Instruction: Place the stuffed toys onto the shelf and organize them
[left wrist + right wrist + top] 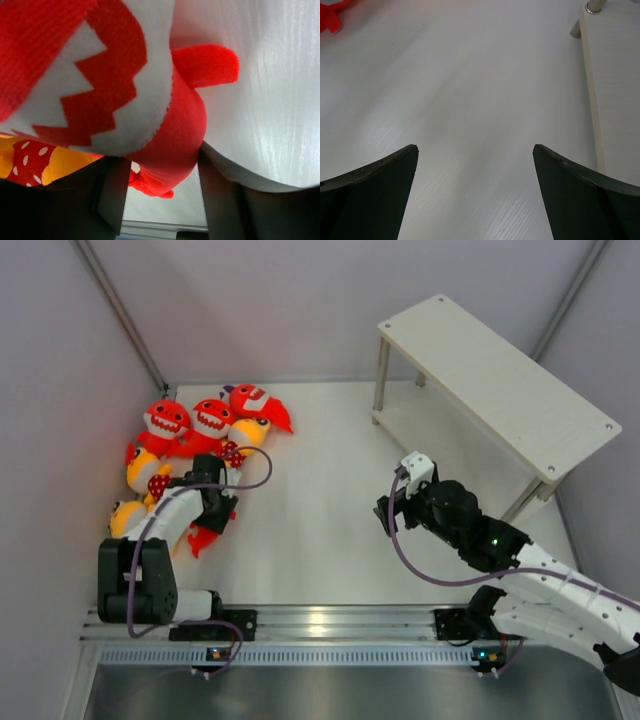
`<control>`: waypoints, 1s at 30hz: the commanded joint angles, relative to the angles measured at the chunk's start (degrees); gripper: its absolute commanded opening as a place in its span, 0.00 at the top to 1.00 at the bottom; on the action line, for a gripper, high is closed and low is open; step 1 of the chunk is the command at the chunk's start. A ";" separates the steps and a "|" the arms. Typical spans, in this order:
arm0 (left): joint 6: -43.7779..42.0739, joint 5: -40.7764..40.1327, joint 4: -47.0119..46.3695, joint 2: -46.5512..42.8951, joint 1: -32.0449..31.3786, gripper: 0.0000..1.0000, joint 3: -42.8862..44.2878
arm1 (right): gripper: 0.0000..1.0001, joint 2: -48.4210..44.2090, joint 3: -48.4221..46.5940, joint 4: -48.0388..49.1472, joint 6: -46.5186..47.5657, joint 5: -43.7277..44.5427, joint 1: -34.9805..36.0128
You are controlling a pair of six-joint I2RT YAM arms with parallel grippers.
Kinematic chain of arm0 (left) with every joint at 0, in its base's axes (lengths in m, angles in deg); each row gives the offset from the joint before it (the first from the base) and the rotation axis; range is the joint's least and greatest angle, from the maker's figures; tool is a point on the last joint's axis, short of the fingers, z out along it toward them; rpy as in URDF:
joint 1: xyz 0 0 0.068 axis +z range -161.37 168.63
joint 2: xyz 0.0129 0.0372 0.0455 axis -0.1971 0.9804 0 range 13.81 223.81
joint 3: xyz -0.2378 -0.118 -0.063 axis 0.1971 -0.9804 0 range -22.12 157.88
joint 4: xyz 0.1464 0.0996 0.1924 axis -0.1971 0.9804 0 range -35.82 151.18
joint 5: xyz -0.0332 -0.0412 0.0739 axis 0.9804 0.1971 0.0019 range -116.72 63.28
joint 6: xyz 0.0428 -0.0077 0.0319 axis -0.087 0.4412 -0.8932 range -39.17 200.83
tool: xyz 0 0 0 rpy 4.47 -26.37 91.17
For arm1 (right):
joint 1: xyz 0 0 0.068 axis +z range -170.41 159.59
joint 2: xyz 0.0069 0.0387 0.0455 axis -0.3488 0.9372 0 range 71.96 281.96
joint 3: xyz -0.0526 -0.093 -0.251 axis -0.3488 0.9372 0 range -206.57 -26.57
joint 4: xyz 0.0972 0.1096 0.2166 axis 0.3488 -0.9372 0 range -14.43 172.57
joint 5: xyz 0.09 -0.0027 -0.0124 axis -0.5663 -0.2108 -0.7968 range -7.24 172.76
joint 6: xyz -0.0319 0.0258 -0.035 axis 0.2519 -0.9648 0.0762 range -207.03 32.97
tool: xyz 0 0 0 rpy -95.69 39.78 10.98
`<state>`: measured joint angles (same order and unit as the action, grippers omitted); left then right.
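Note:
Several stuffed toys lie piled at the left wall: red sharks (166,421) (211,418) (255,402) and yellow-orange figures (143,475) with dotted red shorts. My left gripper (214,504) is down at the near end of the pile, closing on a red shark (172,135) whose tail (203,537) sticks out toward me. A yellow figure (30,160) lies beside it. The off-white shelf (500,380) stands at the far right with nothing on it. My right gripper (393,511) is open and empty over the bare table, left of the shelf.
Grey walls close in the left, back and right sides. The shelf's lower board (615,100) and a metal leg (595,6) show at the right of the right wrist view. A red toy's tail (330,15) shows at its top left corner.

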<state>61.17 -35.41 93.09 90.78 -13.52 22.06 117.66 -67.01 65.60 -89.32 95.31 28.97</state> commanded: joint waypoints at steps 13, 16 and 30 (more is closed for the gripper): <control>-8.71 6.74 2.99 -9.55 -0.48 1.00 9.68 | 0.01 -2.18 -4.02 0.28 1.76 2.82 0.45; -8.99 10.62 8.27 -9.38 -2.15 1.00 14.34 | 0.01 -3.24 -6.92 -1.21 3.76 2.74 0.45; -11.19 9.21 10.83 11.17 -32.99 1.00 40.71 | 0.00 0.63 -38.38 -12.03 4.13 16.16 0.45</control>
<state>51.96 -28.72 103.15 100.09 -41.41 57.58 117.83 -99.49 57.12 -85.08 103.07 28.97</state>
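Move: The near red shark lies right at the left gripper, belly and tail end already between the open fingers, its middle about 5 cm ahead and 2 cm left, level with the fingertips. A yellow toy stands roughly 11 cm ahead and 14 left, another yellow toy some 20 ahead and 8 right; a red shark is about 24 straight ahead. From the right hand the near shark lies about 45 cm left, 6 ahead and 17 below. Sink the left gripper about 1 cm and pinch the near shark's narrow lower body shut between the fingers. Keep that grip, lift some 14 cm while easing forward, then swing to the right about 20 cm, away from the yellow toys at its left and towards the shelf, turning roughly 40 degrees clockwise. Meanwhile raise the open, empty right gripper steeply by over 20 cm, tilting its fingertips up. ##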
